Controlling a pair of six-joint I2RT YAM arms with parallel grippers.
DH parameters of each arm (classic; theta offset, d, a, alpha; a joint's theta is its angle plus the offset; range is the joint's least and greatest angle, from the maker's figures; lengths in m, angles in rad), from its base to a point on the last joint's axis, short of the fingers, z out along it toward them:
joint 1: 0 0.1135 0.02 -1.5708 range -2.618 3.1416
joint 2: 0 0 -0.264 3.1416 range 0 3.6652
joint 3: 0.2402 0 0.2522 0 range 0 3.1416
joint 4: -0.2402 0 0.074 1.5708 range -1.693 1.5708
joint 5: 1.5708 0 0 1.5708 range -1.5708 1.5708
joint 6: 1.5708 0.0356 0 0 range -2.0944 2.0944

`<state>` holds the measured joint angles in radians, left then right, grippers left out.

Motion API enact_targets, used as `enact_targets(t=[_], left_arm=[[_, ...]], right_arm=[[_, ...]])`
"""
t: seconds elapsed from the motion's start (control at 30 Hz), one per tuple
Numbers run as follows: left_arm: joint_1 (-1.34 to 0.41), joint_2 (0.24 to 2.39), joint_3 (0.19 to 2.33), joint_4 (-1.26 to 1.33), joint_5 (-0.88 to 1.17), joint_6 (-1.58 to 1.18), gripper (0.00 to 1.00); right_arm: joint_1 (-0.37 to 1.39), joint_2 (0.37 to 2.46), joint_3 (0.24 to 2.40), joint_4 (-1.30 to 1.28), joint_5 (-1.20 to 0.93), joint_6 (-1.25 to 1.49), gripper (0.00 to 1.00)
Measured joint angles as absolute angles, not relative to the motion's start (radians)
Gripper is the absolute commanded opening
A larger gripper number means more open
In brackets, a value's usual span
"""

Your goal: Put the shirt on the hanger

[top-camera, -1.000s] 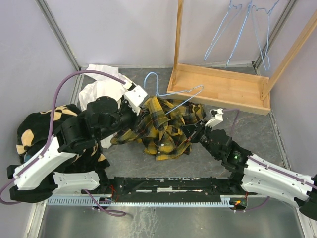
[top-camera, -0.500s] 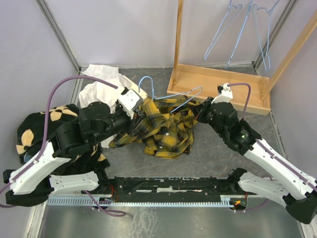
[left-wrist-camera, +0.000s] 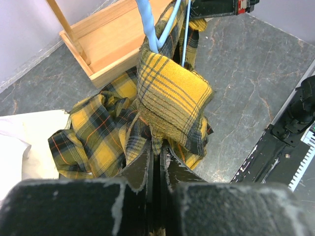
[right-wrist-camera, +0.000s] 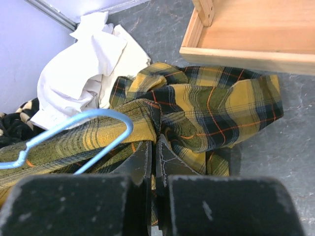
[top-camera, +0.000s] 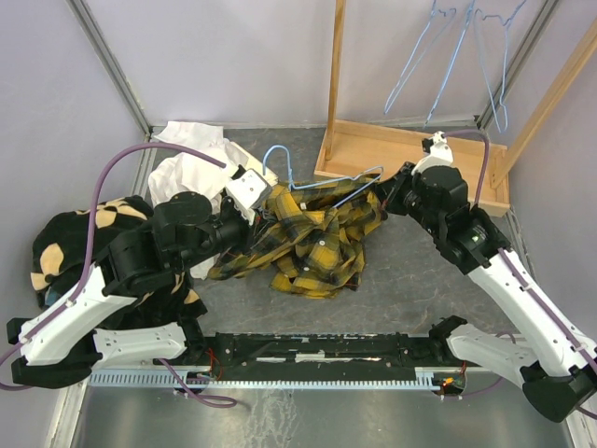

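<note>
The yellow and black plaid shirt [top-camera: 312, 241] lies bunched on the grey floor between my two arms, its upper part lifted. A thin light-blue wire hanger [top-camera: 347, 183] runs across the top of it, with its hook [top-camera: 273, 155] near my left wrist. My left gripper [top-camera: 258, 203] is shut on a fold of the shirt [left-wrist-camera: 172, 93], and the hanger [left-wrist-camera: 147, 24] rises just beyond that fold. My right gripper [top-camera: 392, 191] is shut on a shirt edge [right-wrist-camera: 221, 108] beside the hanger wire [right-wrist-camera: 98, 114]. The fabric hides how far the hanger sits inside the shirt.
A white garment [top-camera: 191, 161] is heaped at the back left, with a black fleece with tan patches [top-camera: 61, 245] under my left arm. A wooden rack base [top-camera: 420, 168] stands close behind the right gripper, with spare blue hangers [top-camera: 457, 56] hanging above. A black rail [top-camera: 317, 350] crosses the front.
My right arm has swung up and back toward the wooden rack, pulling the shirt's right side with it and stretching the fabric. My left gripper has shifted slightly, still gripping.
</note>
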<state>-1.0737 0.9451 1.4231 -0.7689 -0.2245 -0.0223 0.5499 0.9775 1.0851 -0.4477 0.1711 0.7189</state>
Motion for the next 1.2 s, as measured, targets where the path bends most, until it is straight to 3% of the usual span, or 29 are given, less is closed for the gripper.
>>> enact_targets(t=[0.67, 1.2], left_arm=[[-1.074, 0.942, 1.423, -0.751, -0.217, -0.023, 0.03], [-1.074, 0.987, 1.423, -0.729, -0.205, -0.022, 0.03]], right_arm=[[0.495, 1.215, 1.639, -0.865, 0.132, 0.336, 0.00], [0.509, 1.261, 1.785, -0.987, 0.257, 0.060, 0.00]])
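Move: From the right hand, pinching the shirt's upper edge, the hanger's bare right end stands about 5 cm above and 2 cm to the left, neither ahead nor back. The hanger's neck is roughly 18 cm left, level fore and aft and some 6 cm higher. The rack base lies about 20 cm ahead, 14 cm right and 15 cm lower. From the left hand, the hanger's right end is roughly 21 cm right, 10 cm ahead and slightly lower. Upward first, then also to the right, the right hand draws the pinched shirt edge some 9 cm up and 5 cm right, bringing it closer to the hanger's free end. It rolls steadily so that its left side drops, fingers still shut on the cloth. The left hand keeps hold of the shirt with the hanger's other side inside it, easing slightly right late on. ##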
